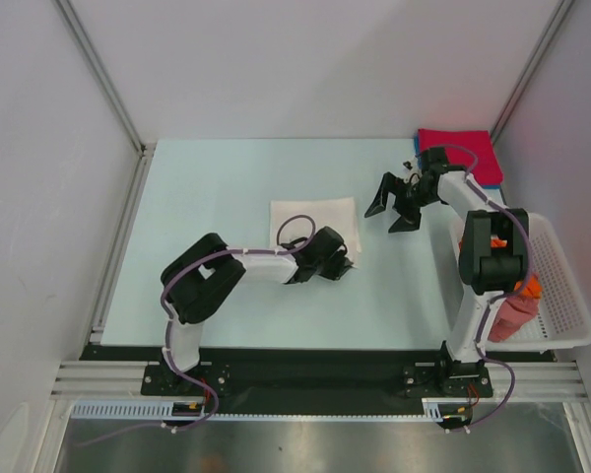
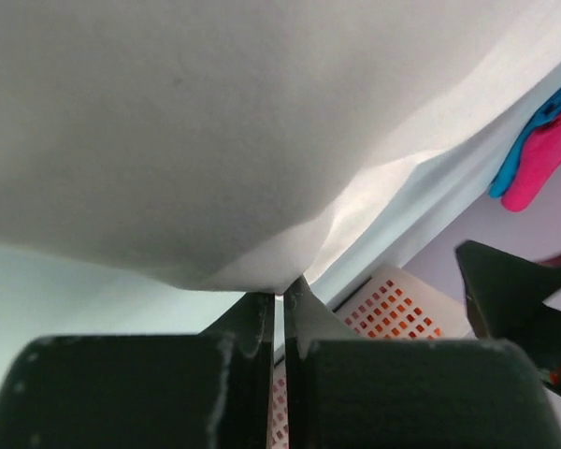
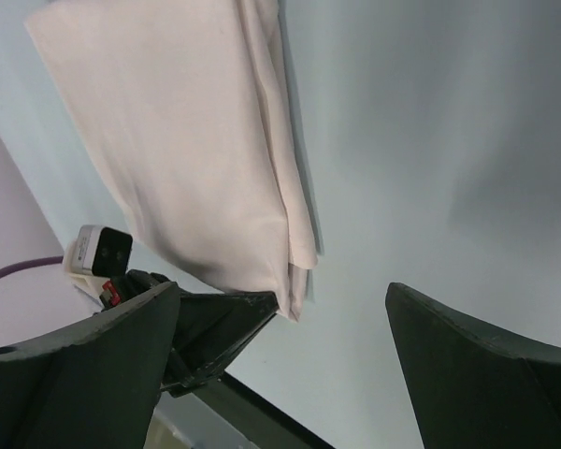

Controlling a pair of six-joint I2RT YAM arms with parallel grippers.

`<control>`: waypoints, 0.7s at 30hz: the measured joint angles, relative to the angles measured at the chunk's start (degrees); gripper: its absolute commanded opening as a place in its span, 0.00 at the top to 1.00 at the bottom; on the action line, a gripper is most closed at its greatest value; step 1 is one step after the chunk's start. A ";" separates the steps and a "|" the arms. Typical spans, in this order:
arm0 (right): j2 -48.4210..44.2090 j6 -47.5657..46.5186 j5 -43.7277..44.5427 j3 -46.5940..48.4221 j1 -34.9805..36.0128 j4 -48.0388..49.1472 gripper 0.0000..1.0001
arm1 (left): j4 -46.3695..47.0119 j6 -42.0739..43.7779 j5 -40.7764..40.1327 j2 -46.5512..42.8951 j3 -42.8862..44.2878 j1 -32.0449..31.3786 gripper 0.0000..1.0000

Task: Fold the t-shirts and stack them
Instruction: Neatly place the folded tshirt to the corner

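A folded white t-shirt (image 1: 313, 219) lies flat in the middle of the table; no logo print shows. My left gripper (image 1: 341, 262) is shut on its near right corner, the fingertips pinching the cloth edge (image 2: 280, 283). The right wrist view shows the same corner (image 3: 294, 281) with the left gripper's black fingers (image 3: 220, 323) at it. My right gripper (image 1: 389, 217) hovers wide open to the right of the shirt with nothing between its fingers (image 3: 282, 309). A folded red t-shirt (image 1: 455, 148) lies on a blue one (image 1: 494, 181) at the back right.
A white lattice basket (image 1: 563, 296) stands along the right edge and holds orange (image 1: 532, 287) and pinkish-red (image 1: 515, 315) t-shirts. The basket wall (image 2: 393, 304) lies well to the right of the left fingertips. Metal frame rails border the table.
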 measured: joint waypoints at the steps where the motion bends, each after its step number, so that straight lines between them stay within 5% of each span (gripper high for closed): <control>1: 1.22 -0.17 -1.31 0.63 0.00 0.00 0.00 | -0.09 0.37 0.48 -0.24 0.04 0.61 1.00; 21: 17.40 1.75 -19.47 6.34 2.71 4.31 0.02 | -2.08 6.03 4.22 -6.25 3.87 4.11 0.99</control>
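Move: The empty right hand goes for the folded t-shirt, whose middle lies about 16 cm to its left, level fore and aft and some 8 cm below; the near-right corner, already pinched by the left hand, is 8 cm left, 8 cm back and 7 cm down. The red stack stands roughly 24 cm ahead and 21 cm right of the right hand. From the left hand, the t-shirt's middle is about 8 cm ahead and 8 cm left, slightly lower; the stack is 33 cm ahead, 30 cm right. The left hand keeps its shut pinch on the t-shirt's near-right corner and raises it about 7 cm, easing some 3 cm forward as it goes and tipping its fingers up only slightly. Meanwhile the right hand, fingers staying wide open, sinks and slides left together, then runs on level to the left, some 6 cm over in all, its fingers swinging roughly 20 degrees to point more to the left, bringing them close around the t-shirt's right edge without closing. ##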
